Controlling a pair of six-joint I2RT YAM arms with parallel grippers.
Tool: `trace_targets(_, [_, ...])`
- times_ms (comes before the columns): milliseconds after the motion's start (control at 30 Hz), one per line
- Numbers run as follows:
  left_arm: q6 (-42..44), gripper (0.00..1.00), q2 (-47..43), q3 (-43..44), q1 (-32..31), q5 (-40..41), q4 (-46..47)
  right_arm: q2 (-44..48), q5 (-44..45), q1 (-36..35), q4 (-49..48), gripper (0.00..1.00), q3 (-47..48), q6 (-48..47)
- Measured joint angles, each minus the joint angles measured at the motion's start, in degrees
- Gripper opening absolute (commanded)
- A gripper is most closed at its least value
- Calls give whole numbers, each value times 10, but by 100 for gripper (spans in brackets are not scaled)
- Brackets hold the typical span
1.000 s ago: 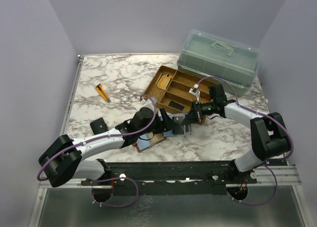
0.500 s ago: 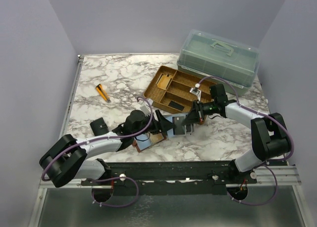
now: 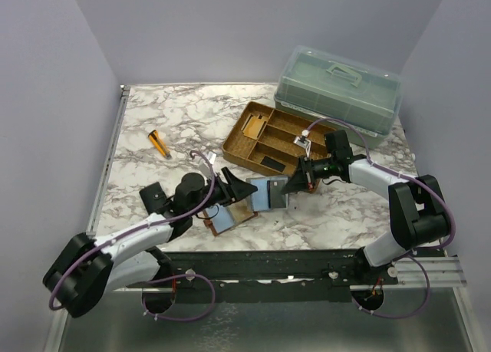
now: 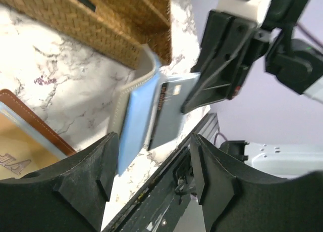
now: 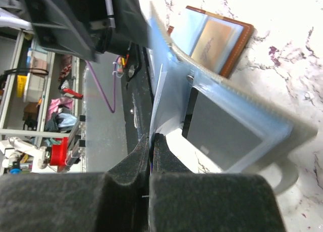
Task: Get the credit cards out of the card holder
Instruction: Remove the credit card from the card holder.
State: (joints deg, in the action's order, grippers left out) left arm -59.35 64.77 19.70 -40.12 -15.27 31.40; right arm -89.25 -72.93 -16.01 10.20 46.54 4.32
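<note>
The card holder [image 3: 230,216], a reddish-brown leather bifold, lies open on the marble with its blue and tan inner panels up; it also shows as the card holder [image 5: 218,36] and card holder [image 4: 30,126]. Just left of the blue-grey folder [image 3: 268,192], my left gripper [image 3: 244,189] is open with nothing between its fingers [image 4: 106,164]. My right gripper [image 5: 151,138] is shut on a thin pale flap of that folder [image 5: 237,116], holding it tilted off the table. A grey card with a chip [image 4: 169,108] sits in the folder's pocket.
A wicker tray [image 3: 244,137] with compartments stands behind the folder, and a clear lidded box [image 3: 337,91] at the back right. An orange and black utility knife lies at the left. A small black case [image 3: 155,195] rests beside the left arm. The metal rail [image 3: 307,264] runs along the near edge.
My left arm has drawn back to the left, away from the folder, with its jaws slightly narrower. The right gripper keeps hold of the folder in the same place.
</note>
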Motion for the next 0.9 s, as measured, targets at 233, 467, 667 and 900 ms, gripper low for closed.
trace_targets(233, [2,65,-142,25,7,31,-114,0,24,0,7,0,0,-10])
trace_targets(467, [-29,64,-33,85,2,-27,-62,-2,29,0,15,0,0,-15])
trace_targets(667, [-39,62,61,129,-33,-52,-14,-5,30,0,23,0,0,-18])
trace_targets(900, [-31,64,75,145,-49,-48,-15,-11,33,0,29,0,0,-23])
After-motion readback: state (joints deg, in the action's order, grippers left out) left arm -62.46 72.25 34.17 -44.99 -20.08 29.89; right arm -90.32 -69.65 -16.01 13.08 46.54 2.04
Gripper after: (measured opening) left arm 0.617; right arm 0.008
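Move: My right hand keeps the open card holder hanging from a pinched clear leaf. The dark card in its sleeve sits about 8 cm to the right of my empty left hand, about 1 cm ahead and some 5 cm lower. From my right hand, that card is roughly 2 cm left, 1 cm ahead and 4 cm down. Below my left hand by about 13 cm, the brown holder lies 6 cm left and 1 cm ahead, and the wicker tray 22 cm ahead and 8 cm right. I lift my left hand about 7 cm clear above the hanging card holder, easing a couple of centimetres left on the way. Then I swing it some 8 cm right, over towards my right fingertips, turning about 10 degrees clockwise with the fingers still part open. My right hand keeps its pinch on the clear leaf and sinks about 1.5 cm. ##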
